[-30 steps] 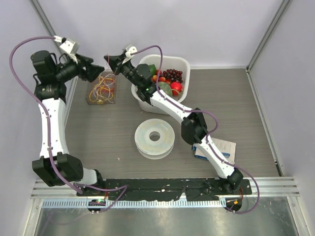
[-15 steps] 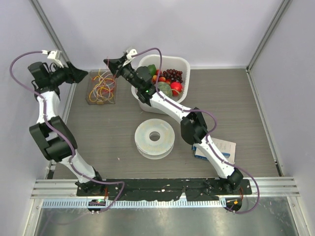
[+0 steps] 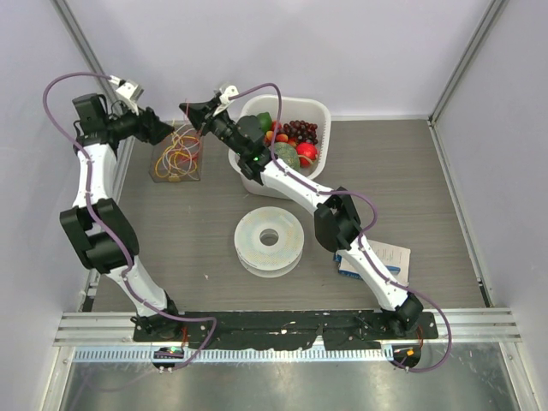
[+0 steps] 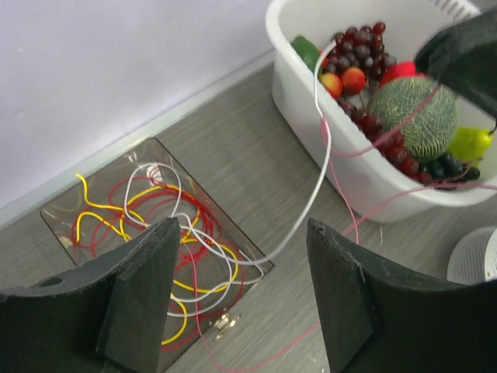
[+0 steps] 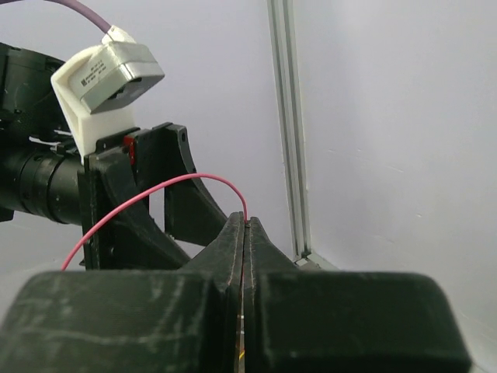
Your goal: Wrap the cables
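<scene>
The cables point(image 3: 176, 154) are a loose tangle of thin red, yellow, orange and white wires in a clear box point(image 3: 155, 173) at the back left. My right gripper point(image 3: 187, 109) hangs above the box's far right corner, shut on a pink cable point(image 5: 155, 191) that arcs out of its tips point(image 5: 245, 222). In the left wrist view a white cable point(image 4: 324, 132) and the pink one rise from the tangle point(image 4: 147, 225) toward the right gripper. My left gripper point(image 4: 248, 264) hovers open over the box's far left corner, nothing between its fingers point(image 4: 144, 295). From above, the left gripper point(image 3: 169, 133) sits at the box's left far edge.
A white basket point(image 3: 318, 110) of fruit stands just right of the box; its wall point(image 4: 349, 171) is close to the hanging cables. A round white spool point(image 3: 270, 240) lies mid-table. A blue-edged booklet point(image 3: 390, 255) lies under the right forearm. The left wall runs beside the left arm.
The left arm swung out toward the left wall and has come back right to the box's far edge, its gripper now lower. The right gripper has stayed put, holding the pink cable.
</scene>
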Available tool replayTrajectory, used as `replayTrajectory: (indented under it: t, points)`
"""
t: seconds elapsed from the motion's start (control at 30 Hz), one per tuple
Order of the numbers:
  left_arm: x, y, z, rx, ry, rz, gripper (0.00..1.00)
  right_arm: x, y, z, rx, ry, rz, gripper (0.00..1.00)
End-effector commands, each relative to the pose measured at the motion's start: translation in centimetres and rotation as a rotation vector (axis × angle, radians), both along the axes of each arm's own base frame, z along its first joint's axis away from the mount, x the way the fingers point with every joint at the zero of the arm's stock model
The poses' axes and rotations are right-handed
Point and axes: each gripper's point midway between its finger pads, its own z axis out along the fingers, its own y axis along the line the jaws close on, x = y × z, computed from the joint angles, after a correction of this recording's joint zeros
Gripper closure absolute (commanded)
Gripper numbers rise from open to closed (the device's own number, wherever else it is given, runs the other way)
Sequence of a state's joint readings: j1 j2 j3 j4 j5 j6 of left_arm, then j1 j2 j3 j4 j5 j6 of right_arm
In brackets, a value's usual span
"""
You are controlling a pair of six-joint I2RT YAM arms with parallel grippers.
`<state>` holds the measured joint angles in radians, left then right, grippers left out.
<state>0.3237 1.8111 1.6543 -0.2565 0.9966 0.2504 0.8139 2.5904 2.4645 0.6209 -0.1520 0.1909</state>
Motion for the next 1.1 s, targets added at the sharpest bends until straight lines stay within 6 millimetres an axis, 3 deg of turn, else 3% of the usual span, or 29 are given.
replayTrajectory:
  t: [0.0,0.33,0.5,0.57,0.7,0.87,1.07]
  points:
    - [-1.5,-1.3,-0.5,0.109,-0.012,-0.102,0.31,-2.1,-2.5,8.1,0.115,-0.112,-0.006,0.99]
    - [-0.3,-2.9,-2.9,0.198,-0.012,-0.116,0.37,-2.1,-2.6,8.1,0.12,-0.102,-0.001,1.0]
    - [0.2,-2.8,-2.9,0.193,0.0,-0.1,0.77,-1.6,-3.1,8.2,0.124,-0.103,-0.031,0.99]
    - [-0.3,-1.8,-3.1,0.183,0.014,-0.082,1.0,-1.0,-3.7,8.3,0.131,-0.096,-0.058,1.0]
    - [-2.4,1.1,-4.1,0.112,0.026,-0.045,1.0,0.9,-5.3,7.9,0.132,-0.078,-0.171,1.0]
    - [-3.1,5.1,-4.3,0.048,0.038,0.044,1.0,3.4,-8.0,7.9,0.159,-0.036,-0.278,0.99]
    - [-2.9,5.6,-4.6,0.032,0.034,0.016,1.0,5.1,-10.3,8.3,0.175,-0.022,-0.351,0.99]
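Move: A standing strand of the white cable passes about 4 cm to the left gripper's right and 5 cm below it. The cable tray's middle is some 8 cm ahead, 3 cm left and 26 cm down. The fruit basket lies about 9 cm ahead, 25 cm right and 18 cm down. From the right gripper, already holding the red cable, the white strand is about 3 cm left, 1 cm ahead and 13 cm down; the basket is 20 cm right, 8 cm ahead and 26 cm down. Bring the open left gripper down and to the right about 5 cm onto the white cable and shut the fingers on it, then carry it some 10 cm left, easing back and slightly lower. As the left one draws off, take the right gripper, still pinching the red cable, level forward and right towards the basket, turning clockwise about 15 degrees. ##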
